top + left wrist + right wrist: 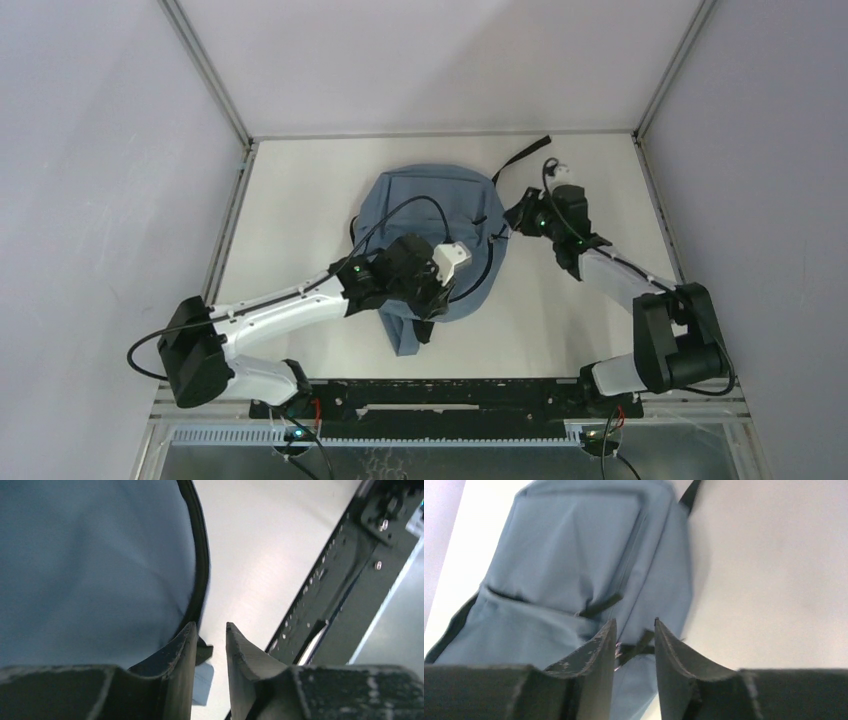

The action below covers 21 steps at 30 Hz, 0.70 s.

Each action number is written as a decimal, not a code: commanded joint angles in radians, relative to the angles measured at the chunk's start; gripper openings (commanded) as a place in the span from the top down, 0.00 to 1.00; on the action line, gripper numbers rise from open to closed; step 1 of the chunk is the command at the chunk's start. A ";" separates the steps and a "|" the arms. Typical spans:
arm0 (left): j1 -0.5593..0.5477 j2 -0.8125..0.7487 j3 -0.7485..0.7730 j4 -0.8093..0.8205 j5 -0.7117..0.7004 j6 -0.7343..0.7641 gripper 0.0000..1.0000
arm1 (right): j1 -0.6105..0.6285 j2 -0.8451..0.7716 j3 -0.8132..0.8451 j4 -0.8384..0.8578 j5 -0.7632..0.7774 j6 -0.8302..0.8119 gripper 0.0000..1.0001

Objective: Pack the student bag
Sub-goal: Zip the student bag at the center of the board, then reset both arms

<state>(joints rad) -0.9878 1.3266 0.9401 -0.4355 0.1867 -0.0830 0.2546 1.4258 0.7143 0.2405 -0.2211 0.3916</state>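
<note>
The student bag [430, 200] is a dusty-blue backpack lying flat in the middle of the white table. My left gripper [432, 300] hovers over its near end. In the left wrist view the jaws [209, 630] stand apart with mostly table and a bit of the bag between them, and the bag's blue fabric [90, 570] with its black edge lies just to their left. My right gripper [517, 215] is at the bag's right edge. Its jaws [635, 625] are parted over the bag [574, 555], with a black strap tab [636, 649] below the gap, not pinched.
One black strap [525, 152] trails off the bag toward the back right. The black mounting rail [440, 395] runs along the near edge, also in the left wrist view as the rail [340, 590]. Grey walls close in three sides. The left arm's cable [420, 205] loops over the bag.
</note>
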 commanded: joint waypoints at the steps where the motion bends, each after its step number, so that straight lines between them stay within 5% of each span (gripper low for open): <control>1: -0.005 0.010 0.166 0.046 -0.118 -0.051 0.66 | -0.069 -0.103 0.122 -0.080 0.118 -0.016 0.41; 3: -0.002 0.020 0.231 0.051 -0.175 -0.055 0.64 | -0.085 -0.153 0.152 -0.142 0.142 -0.017 0.02; 8: 0.074 -0.022 0.348 0.013 -0.345 -0.074 0.57 | -0.100 -0.356 0.171 -0.294 0.312 -0.067 0.00; 11: 0.196 -0.104 0.340 0.006 -0.354 -0.128 0.34 | -0.119 -0.504 0.171 -0.391 0.434 -0.058 0.00; 17: 0.441 -0.269 0.193 -0.011 -0.329 -0.233 0.06 | -0.196 -0.655 0.142 -0.630 0.529 0.048 0.00; 21: 0.561 -0.408 0.083 -0.009 -0.403 -0.264 0.00 | -0.204 -0.662 0.095 -0.790 0.616 0.170 0.00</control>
<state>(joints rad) -0.5030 1.0264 1.1210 -0.4362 -0.1474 -0.2825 0.0563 0.7479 0.8501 -0.3206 0.2737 0.4267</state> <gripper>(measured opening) 0.988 0.993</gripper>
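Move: The zipper pull on the student bag's right edge lies just by the right fingertips, about 2 cm back, 3 cm left and 3 cm below; the bag's middle is some 18 cm left of that hand and 3 cm back, and the top strap about 18 cm ahead and 3 cm right. From the left hand, the bag's middle is roughly 15 cm straight ahead and a little lower, the pull 16 cm ahead and 13 cm right, and the bottom strap stub 4 cm back, 2 cm left. Leaving the zipper pull, the right hand rises some 17 cm and swings as far right, edging forward before drawing back, its fingers spreading wide as it turns about 40 degrees clockwise. The left hand climbs away from the bag's near edge, forward over the bag, then sweeps left to its left side, turning some 50 degrees counter-clockwise and opening fully. ##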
